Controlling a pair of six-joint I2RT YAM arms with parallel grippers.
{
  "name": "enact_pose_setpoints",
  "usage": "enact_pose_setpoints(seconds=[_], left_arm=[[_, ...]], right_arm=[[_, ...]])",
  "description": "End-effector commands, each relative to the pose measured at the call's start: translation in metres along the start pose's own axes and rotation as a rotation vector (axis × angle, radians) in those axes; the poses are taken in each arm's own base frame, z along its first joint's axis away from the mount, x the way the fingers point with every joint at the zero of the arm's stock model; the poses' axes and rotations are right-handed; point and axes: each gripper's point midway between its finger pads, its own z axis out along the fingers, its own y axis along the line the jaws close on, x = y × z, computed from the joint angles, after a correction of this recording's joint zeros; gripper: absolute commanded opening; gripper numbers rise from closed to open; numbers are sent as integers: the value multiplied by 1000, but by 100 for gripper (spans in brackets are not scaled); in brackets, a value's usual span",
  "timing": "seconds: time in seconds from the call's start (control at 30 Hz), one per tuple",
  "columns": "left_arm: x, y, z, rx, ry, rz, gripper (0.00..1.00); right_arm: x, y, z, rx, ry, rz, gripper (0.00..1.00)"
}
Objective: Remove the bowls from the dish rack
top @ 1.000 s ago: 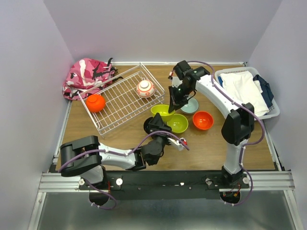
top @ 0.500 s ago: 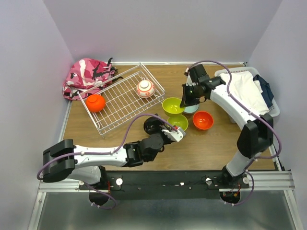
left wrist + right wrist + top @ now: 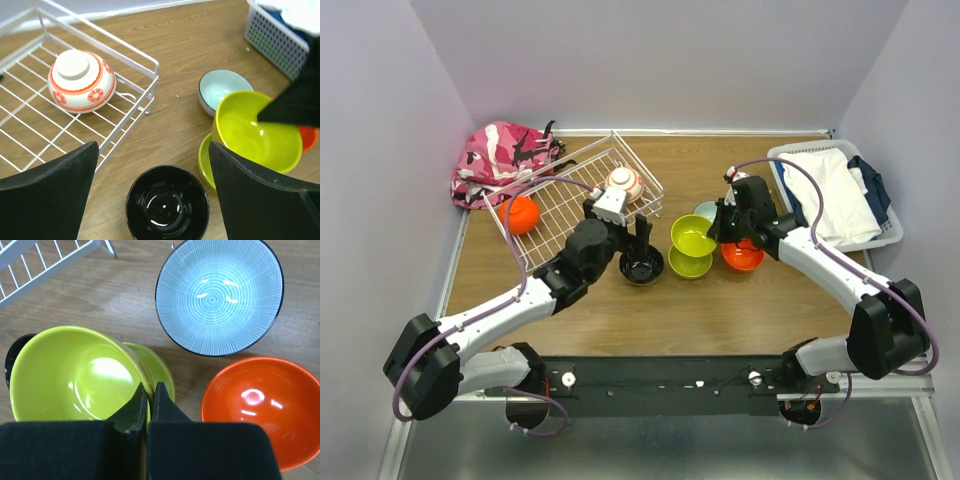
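The white wire dish rack (image 3: 563, 222) holds an orange bowl (image 3: 520, 215) and an upside-down white bowl with red pattern (image 3: 624, 184) (image 3: 80, 80). My left gripper (image 3: 640, 240) (image 3: 152, 150) hangs open above the black-inside bowl (image 3: 642, 267) (image 3: 167, 202) on the table by the rack's corner (image 3: 150, 65). My right gripper (image 3: 720, 228) (image 3: 150, 390) is shut on the rim of a lime-green bowl (image 3: 692, 235) (image 3: 75, 375), held tilted over a second lime-green bowl (image 3: 690, 264) (image 3: 159, 371). A teal bowl (image 3: 217, 295) and another orange bowl (image 3: 742, 256) (image 3: 260, 405) stand on the table beside them.
A pink camouflage bag (image 3: 500, 160) lies behind the rack at the far left. A white plastic basket of clothes (image 3: 835, 190) (image 3: 275, 35) stands at the far right. Purple walls close in three sides.
My left arm has stretched out from the front and now hovers over the black bowl, still open. My right arm has carried the lime-green bowl right, over the other lime-green bowl.
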Motion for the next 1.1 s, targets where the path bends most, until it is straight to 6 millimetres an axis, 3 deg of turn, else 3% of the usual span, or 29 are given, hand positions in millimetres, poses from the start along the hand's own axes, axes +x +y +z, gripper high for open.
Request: enact_pose_setpoints(seconds=[0.0, 0.3, 0.57, 0.67, 0.77, 0.8, 0.87, 0.9, 1.07], left_arm=[[-7, 1, 7, 91, 27, -281, 99], [3, 40, 21, -8, 71, -397, 99], [10, 50, 29, -24, 89, -456, 99], [12, 52, 32, -28, 101, -464, 99], [16, 53, 34, -31, 113, -469, 99], [16, 52, 34, -31, 113, -475, 99], [18, 52, 35, -30, 117, -480, 99], [19, 52, 35, -33, 121, -486, 99], [18, 58, 38, -49, 117, -505, 99]], right_arm=[[-35, 11, -3, -61, -204, -27, 1], [-7, 14, 7, -124, -158, -60, 1], [15, 11, 11, -140, -115, -66, 3], [20, 11, 15, -137, -103, -76, 10], [24, 11, 18, -142, -91, -80, 24], [25, 11, 19, -142, -87, -81, 35], [25, 12, 20, -141, -87, -82, 44], [25, 10, 20, -135, -88, -84, 54], [17, 5, 13, -91, -112, -78, 69]])
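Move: The right hand holds a lime bowl by its rim; the other lime bowl it is meant for lies about 4 cm back, 6 left and 8 below. The black bowl is some 17 cm left and 4 back, the orange-red bowl 5 right and 3 back, the pale blue bowl 6 ahead and 2 left. From the empty left hand, the patterned bowl on the rack lies about 13 cm ahead, 4 left and 11 below. Easing forward about 1 cm, then down some 3 cm and a little back, the right hand lowers the held lime bowl into the one below, then spreads its fingers and frees the rim. Meanwhile the open left hand goes forward, down and left, about 7 cm in all, towards the patterned bowl, fingers tipping downward some 20 degrees and its left side rolling down. ##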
